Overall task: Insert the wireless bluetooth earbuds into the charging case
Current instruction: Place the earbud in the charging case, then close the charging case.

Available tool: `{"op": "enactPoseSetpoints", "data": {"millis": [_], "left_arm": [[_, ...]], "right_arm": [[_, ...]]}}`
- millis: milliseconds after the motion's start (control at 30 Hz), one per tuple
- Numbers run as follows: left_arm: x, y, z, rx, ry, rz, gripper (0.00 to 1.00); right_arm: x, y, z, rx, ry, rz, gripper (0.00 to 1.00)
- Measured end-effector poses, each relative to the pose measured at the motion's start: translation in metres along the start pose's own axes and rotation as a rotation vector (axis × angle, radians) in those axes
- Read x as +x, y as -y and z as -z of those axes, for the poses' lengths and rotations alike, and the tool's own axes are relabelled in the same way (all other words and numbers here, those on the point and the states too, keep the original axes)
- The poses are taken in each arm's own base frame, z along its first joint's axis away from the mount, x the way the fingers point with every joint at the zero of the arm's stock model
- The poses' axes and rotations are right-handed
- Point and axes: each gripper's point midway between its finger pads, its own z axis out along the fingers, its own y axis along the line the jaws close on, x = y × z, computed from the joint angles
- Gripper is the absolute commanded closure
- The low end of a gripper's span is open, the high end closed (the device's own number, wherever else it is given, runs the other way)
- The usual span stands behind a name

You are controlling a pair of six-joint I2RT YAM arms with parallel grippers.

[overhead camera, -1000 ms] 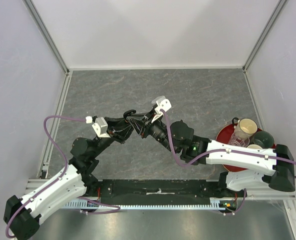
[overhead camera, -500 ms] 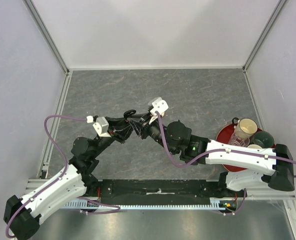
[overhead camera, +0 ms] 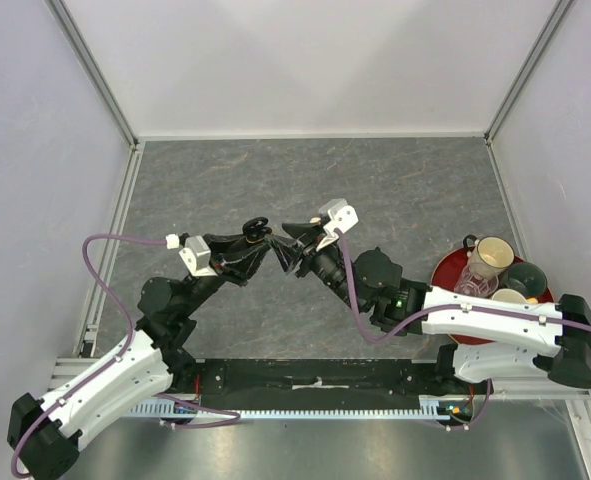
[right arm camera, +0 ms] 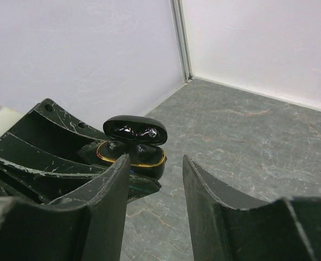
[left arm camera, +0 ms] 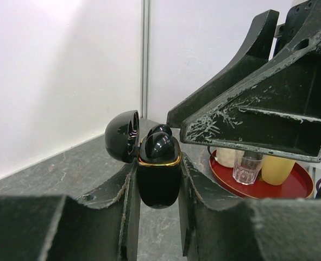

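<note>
The charging case [left arm camera: 159,182] is glossy black with a gold rim, and its lid [left arm camera: 122,136] is swung open to the left. My left gripper [left arm camera: 157,166] is shut on the case's body, holding it upright above the table. Two black earbuds [left arm camera: 161,144] sit in its wells. From the right wrist the same case [right arm camera: 133,159] shows just ahead and left of my right gripper [right arm camera: 156,163], which is open with nothing between its fingers. Seen from above, the left gripper [overhead camera: 260,243] and right gripper [overhead camera: 291,250] meet tip to tip at mid-table.
A red tray [overhead camera: 443,276] at the right edge carries a cream mug [overhead camera: 490,255], a green cup [overhead camera: 523,278] and a clear glass [overhead camera: 472,282]. White walls enclose the grey stone-patterned table [overhead camera: 375,190] on three sides.
The right gripper's jaws have parted and it has drawn back slightly to the right from the case. The left gripper keeps holding the case, shifted a little.
</note>
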Motion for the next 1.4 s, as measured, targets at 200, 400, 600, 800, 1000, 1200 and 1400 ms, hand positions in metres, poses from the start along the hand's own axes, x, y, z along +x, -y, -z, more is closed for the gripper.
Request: {"op": "enactPoseSetpoints", "data": {"millis": [200, 400, 600, 800, 1000, 1200, 1400], "left_arm": [[-0.003, 0.001, 0.000, 0.002, 0.011, -0.003, 0.98], [-0.009, 0.002, 0.001, 0.005, 0.030, -0.007, 0.98], [-0.011, 0.002, 0.001, 0.005, 0.036, -0.008, 0.98], [-0.011, 0.002, 0.001, 0.005, 0.037, -0.008, 0.98], [-0.014, 0.002, 0.002, 0.006, 0.044, -0.010, 0.98], [-0.017, 0.004, 0.001, 0.012, 0.051, -0.011, 0.98], [-0.020, 0.008, 0.000, 0.035, 0.052, -0.013, 0.98]], "right_arm": [[-0.009, 0.003, 0.004, 0.001, 0.041, -0.016, 0.43], [-0.020, 0.010, 0.010, 0.030, 0.079, -0.033, 0.35], [-0.021, 0.023, 0.014, 0.095, 0.093, -0.050, 0.23], [-0.018, 0.043, 0.021, 0.196, 0.098, -0.069, 0.14], [-0.008, 0.060, 0.026, 0.292, 0.060, -0.072, 0.05], [-0.017, 0.059, 0.024, 0.296, 0.001, -0.060, 0.02], [-0.032, 0.044, 0.019, 0.205, -0.036, -0.047, 0.02]]}}
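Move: Just off the right hand's parted fingertips, about 4 cm to its left, 1 cm ahead and 1 cm below, is the black charging case with the earbuds in its wells. Its open lid stands some 2 cm farther out than the case body and 1 cm more to the left. The left hand already pinches the case, whose middle lies about 1 cm ahead of it, 1 cm to its right and 1 cm above. Backing off from the charging case, the right hand goes some 6 cm to its right and a little forward, opening its half-open fingers wide and turning about 15 degrees clockwise. It first rises slightly, then dips, and at the end climbs about 3 cm while turning and easing partway back left. The left hand keeps its pinch on the case and lifts it about 2 cm. ##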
